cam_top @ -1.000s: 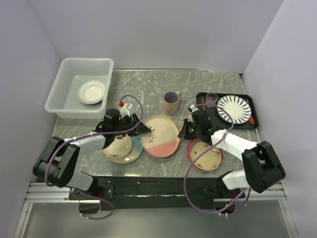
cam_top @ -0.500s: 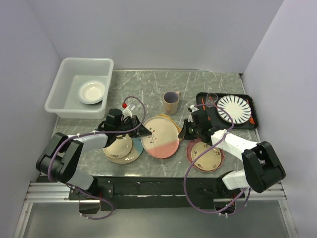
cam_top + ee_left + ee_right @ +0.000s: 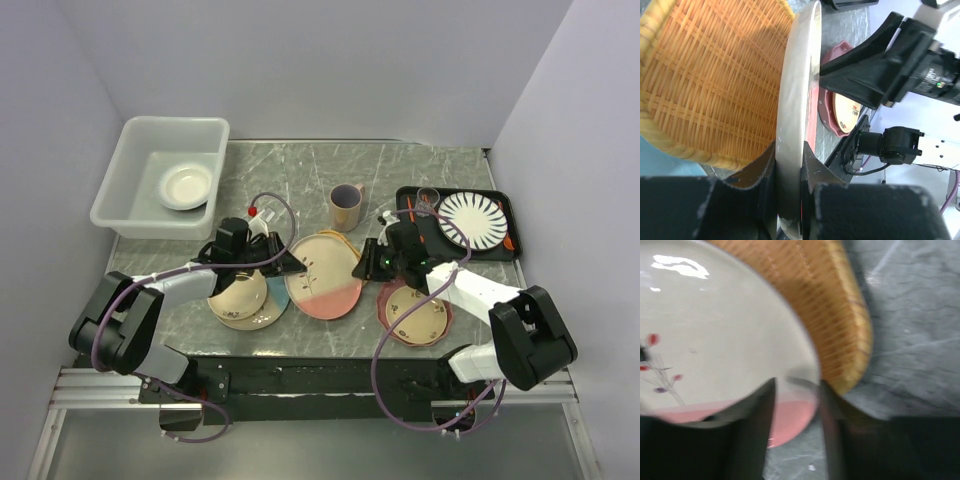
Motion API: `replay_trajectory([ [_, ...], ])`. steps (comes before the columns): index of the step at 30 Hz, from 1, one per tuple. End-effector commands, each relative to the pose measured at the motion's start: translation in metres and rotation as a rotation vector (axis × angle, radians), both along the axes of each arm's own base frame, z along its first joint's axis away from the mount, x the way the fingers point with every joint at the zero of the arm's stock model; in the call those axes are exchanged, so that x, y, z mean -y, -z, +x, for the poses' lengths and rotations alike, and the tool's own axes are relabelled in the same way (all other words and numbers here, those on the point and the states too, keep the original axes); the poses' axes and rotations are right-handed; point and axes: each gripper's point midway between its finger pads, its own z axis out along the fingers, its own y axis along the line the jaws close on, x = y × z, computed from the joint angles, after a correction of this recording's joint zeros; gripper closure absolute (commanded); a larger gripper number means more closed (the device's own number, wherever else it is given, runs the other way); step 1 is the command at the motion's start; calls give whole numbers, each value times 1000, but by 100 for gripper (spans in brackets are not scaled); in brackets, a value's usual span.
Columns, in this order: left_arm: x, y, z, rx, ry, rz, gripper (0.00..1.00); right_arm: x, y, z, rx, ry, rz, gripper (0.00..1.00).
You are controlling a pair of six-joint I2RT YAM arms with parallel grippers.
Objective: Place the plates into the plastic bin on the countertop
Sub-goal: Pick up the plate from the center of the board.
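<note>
A large cream-and-pink plate (image 3: 325, 282) is held tilted mid-countertop over a woven basket (image 3: 840, 310). My left gripper (image 3: 285, 262) is shut on its left rim; in the left wrist view the rim (image 3: 796, 115) is pinched between the fingers of the left gripper (image 3: 789, 167). At the plate's right rim, my right gripper (image 3: 372, 262) is open, and its fingers straddle the edge (image 3: 796, 386) without pinching it. The plastic bin (image 3: 132, 165) at the far left holds a small cream plate (image 3: 186, 185). A cream-and-light-blue plate stack (image 3: 243, 300) and a pink scalloped plate (image 3: 415, 312) lie near the front.
A beige mug (image 3: 346, 206) stands behind the big plate. A black tray (image 3: 408, 195) at the right carries a striped white plate (image 3: 472, 220). The right arm (image 3: 900, 55) shows beyond the plate in the left wrist view. Grey walls enclose the countertop.
My left gripper has closed on the big plate's left rim. The right gripper's jaws, shut on the right rim before, have spread apart. Both arms stay about where they were.
</note>
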Motion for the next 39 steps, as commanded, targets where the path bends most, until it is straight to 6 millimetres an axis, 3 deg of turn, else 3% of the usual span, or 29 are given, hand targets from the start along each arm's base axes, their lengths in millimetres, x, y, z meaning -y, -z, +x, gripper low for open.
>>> replay_trajectory([
  [1, 2, -12, 11, 93, -12, 29, 99, -22, -40, 7, 128, -60, 119, 40],
  [4, 2, -10, 12, 89, -11, 31, 99, -21, -42, 5, 141, -55, 123, 26],
  [9, 2, -13, 13, 95, -16, 27, 99, -14, -49, 6, 189, -25, 119, 13],
  [20, 5, -40, 14, 135, -20, -27, 99, -10, -53, 4, 212, -15, 113, 10],
  [24, 6, -54, 14, 156, -21, -56, 99, -8, -59, 3, 243, -12, 128, 2],
  [29, 6, -70, 16, 182, -23, -90, 99, -4, -64, 2, 268, 3, 128, 0],
  [39, -12, -100, 34, 224, -56, -158, 99, 0, -67, 2, 287, 21, 125, 0],
])
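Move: The left hand already grips the plate's left rim, the plate's middle about 8 cm to its right and 2 cm back; the bin's middle lies some 33 cm left and 22 cm ahead. The woven basket is 9 cm right, 1 cm back and 6 cm below it, the mug 13 cm right and 15 cm ahead. From the right hand, the plate's middle is about 10 cm left and 2 cm back; the scalloped plate 13 cm right, 10 cm back. Straight up by about 6 cm goes the right hand, clear of the plate's right rim, its partly open fingers spreading fully and tipping up some 15 degrees. The left hand keeps its pinch on the left rim, nearly still at first, then lifts the plate about 2 cm and starts forward and left towards the bin, roughly 1.5 cm each way. ##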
